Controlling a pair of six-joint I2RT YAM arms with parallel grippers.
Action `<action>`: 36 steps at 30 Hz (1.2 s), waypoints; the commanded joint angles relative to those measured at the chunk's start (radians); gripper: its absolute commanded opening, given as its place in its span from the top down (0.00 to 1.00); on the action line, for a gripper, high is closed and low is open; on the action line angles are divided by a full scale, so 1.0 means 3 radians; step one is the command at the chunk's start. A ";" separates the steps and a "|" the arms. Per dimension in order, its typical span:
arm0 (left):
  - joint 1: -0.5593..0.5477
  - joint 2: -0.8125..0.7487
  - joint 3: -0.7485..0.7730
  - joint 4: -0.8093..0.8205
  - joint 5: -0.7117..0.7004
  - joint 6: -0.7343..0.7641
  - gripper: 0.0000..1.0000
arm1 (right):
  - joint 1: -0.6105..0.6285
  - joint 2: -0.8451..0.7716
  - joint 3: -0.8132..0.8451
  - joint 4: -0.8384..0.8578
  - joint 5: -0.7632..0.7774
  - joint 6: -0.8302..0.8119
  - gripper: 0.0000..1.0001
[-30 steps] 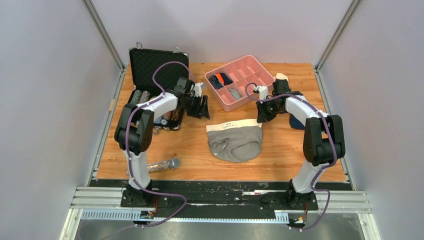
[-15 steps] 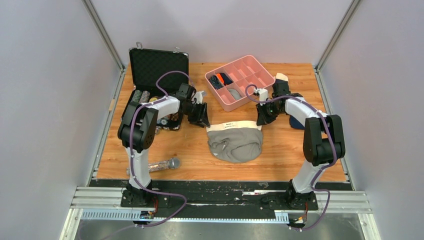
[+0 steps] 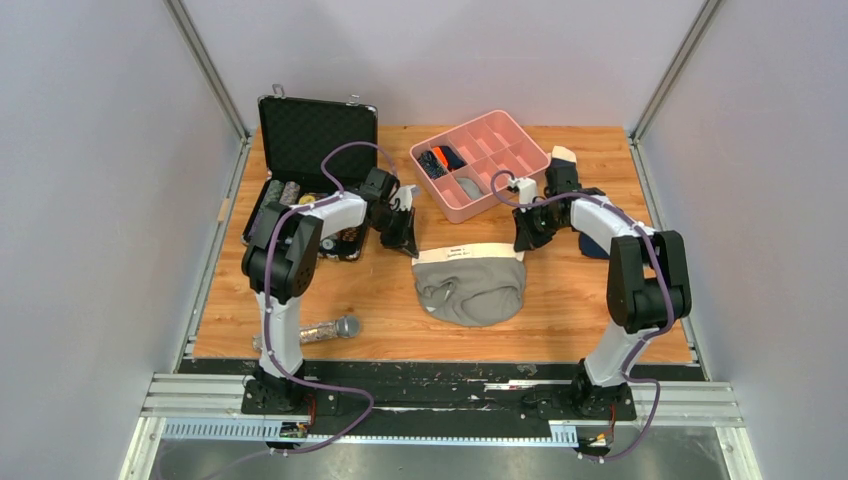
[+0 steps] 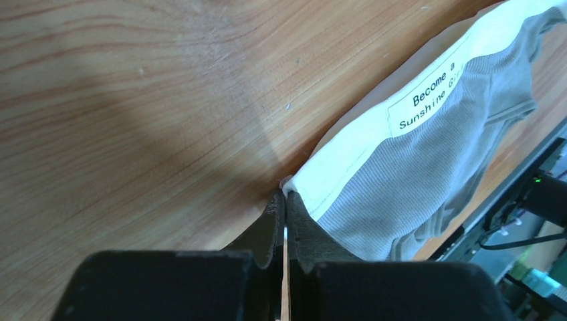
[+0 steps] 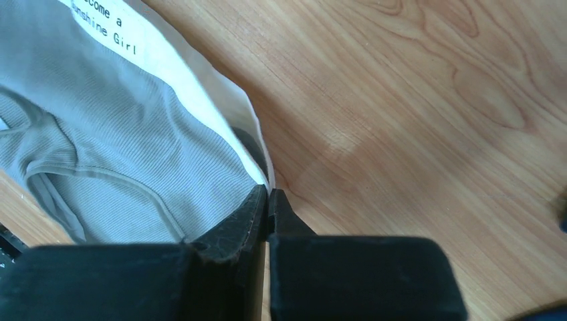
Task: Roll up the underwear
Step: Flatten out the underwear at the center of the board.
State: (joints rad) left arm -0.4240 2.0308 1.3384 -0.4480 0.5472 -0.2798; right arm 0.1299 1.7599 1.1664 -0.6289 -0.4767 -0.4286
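The gray underwear [image 3: 470, 287] lies flat on the wooden table, its cream waistband [image 3: 468, 250] along the far edge. My left gripper [image 3: 409, 244] is at the band's left corner, my right gripper [image 3: 520, 243] at its right corner. In the left wrist view the left gripper [image 4: 284, 198] is shut, with the white corner of the underwear [image 4: 414, 180] pinched at its tips. In the right wrist view the right gripper [image 5: 267, 195] is shut on the other band corner of the underwear [image 5: 114, 134]. A printed label [image 4: 428, 93] sits on the band.
A pink divided tray [image 3: 452, 209] holding small garments stands behind the underwear. An open black case [image 3: 315, 140] is at the back left. A microphone [image 3: 325, 330] lies near the front left. A navy garment [image 3: 592, 244] lies beyond the right arm.
My left gripper moved right and down from beside the case to the band's left corner, and its jaws closed there. The right arm and the underwear stayed put.
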 commanded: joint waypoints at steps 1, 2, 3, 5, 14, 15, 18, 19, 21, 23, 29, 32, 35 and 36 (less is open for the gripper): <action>0.0000 -0.0600 0.0078 -0.0120 -0.0300 0.0395 1.00 | 0.0015 -0.0502 0.0194 -0.0055 -0.0123 -0.0149 1.00; 0.0004 -0.0706 0.0066 -0.0091 -0.0299 0.0446 1.00 | 0.0030 -0.0605 0.0233 -0.0088 -0.0161 -0.0195 1.00; 0.0003 -0.0946 0.0024 -0.0068 -0.0295 0.0541 1.00 | 0.0048 -0.0730 0.0256 -0.0114 -0.0169 -0.0228 1.00; 0.0002 -0.1290 -0.0070 0.0022 -0.0281 0.0631 1.00 | 0.0096 -0.0963 0.0266 -0.0189 -0.0191 -0.0292 1.00; -0.0079 -0.2314 -0.0477 0.0033 -0.0376 0.0828 1.00 | 0.0498 -0.2166 0.0021 -0.0406 -0.0166 -0.0348 1.00; -0.0135 -0.2458 -0.0514 0.0032 -0.0404 0.0877 1.00 | 0.0565 -0.2275 0.0014 -0.0446 -0.0150 -0.0347 1.00; -0.0283 -0.2740 -0.0668 0.0023 -0.0529 0.0962 1.00 | 0.0735 -0.2532 0.0037 -0.0605 -0.0144 -0.0340 1.00; -0.0367 -0.2853 -0.0690 0.0012 -0.0548 0.1009 1.00 | 0.0773 -0.2595 0.0047 -0.0662 -0.0145 -0.0328 1.00; -0.0473 -0.2998 -0.0772 -0.0055 -0.0585 0.1027 1.00 | 0.0821 -0.2709 0.0066 -0.0771 -0.0165 -0.0301 1.00; -0.0533 -0.3130 -0.0865 -0.0133 -0.0597 0.1014 1.00 | 0.0830 -0.2798 0.0098 -0.0935 -0.0231 -0.0314 1.00; -0.0575 -0.3353 -0.0977 -0.0309 -0.0450 0.0868 1.00 | 0.0830 -0.3044 0.0130 -0.1421 -0.0503 -0.0340 1.00; -0.0576 -0.3199 -0.0930 -0.0298 -0.0443 0.0837 1.00 | 0.0830 -0.3051 0.0004 -0.1385 -0.0455 -0.0208 1.00; -0.0576 -0.2933 -0.0826 -0.0157 -0.0433 0.0803 1.00 | 0.0827 -0.2914 -0.0152 -0.1163 -0.0285 -0.0142 1.00; -0.0577 -0.2774 -0.0798 -0.0127 -0.0471 0.0780 1.00 | 0.0810 -0.2828 -0.0186 -0.1087 -0.0213 -0.0153 1.00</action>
State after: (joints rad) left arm -0.5941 1.0935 1.0531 -0.5339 0.4061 -0.0204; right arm 0.3748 0.8501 1.1545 -1.0134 -0.5835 -0.5007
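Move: Both my grippers already pinch the underwear's waistband at its two ends, close above the board. The underwear's middle lies about 10 cm right and 6 cm back of my left hand, and roughly 10 cm left and 7 cm back of my right, slightly below both. From my left hand, the suitcase is some 18 cm left and 8 cm ahead; the pink box is about 12 cm right and 19 cm ahead. The navy garment sits roughly 16 cm right and 5 cm ahead of my right hand. Keeping both pinches shut, I hoist the waistband steeply, about 22 cm with each hand, then carry it back towards the near edge of the board: some 11 cm with my left, 17 cm with my right. On the way my wrists tip the fingers outward and forward, the left by about 45 degrees and the right a little less, while the right also turns some 20 degrees counter-clockwise. ##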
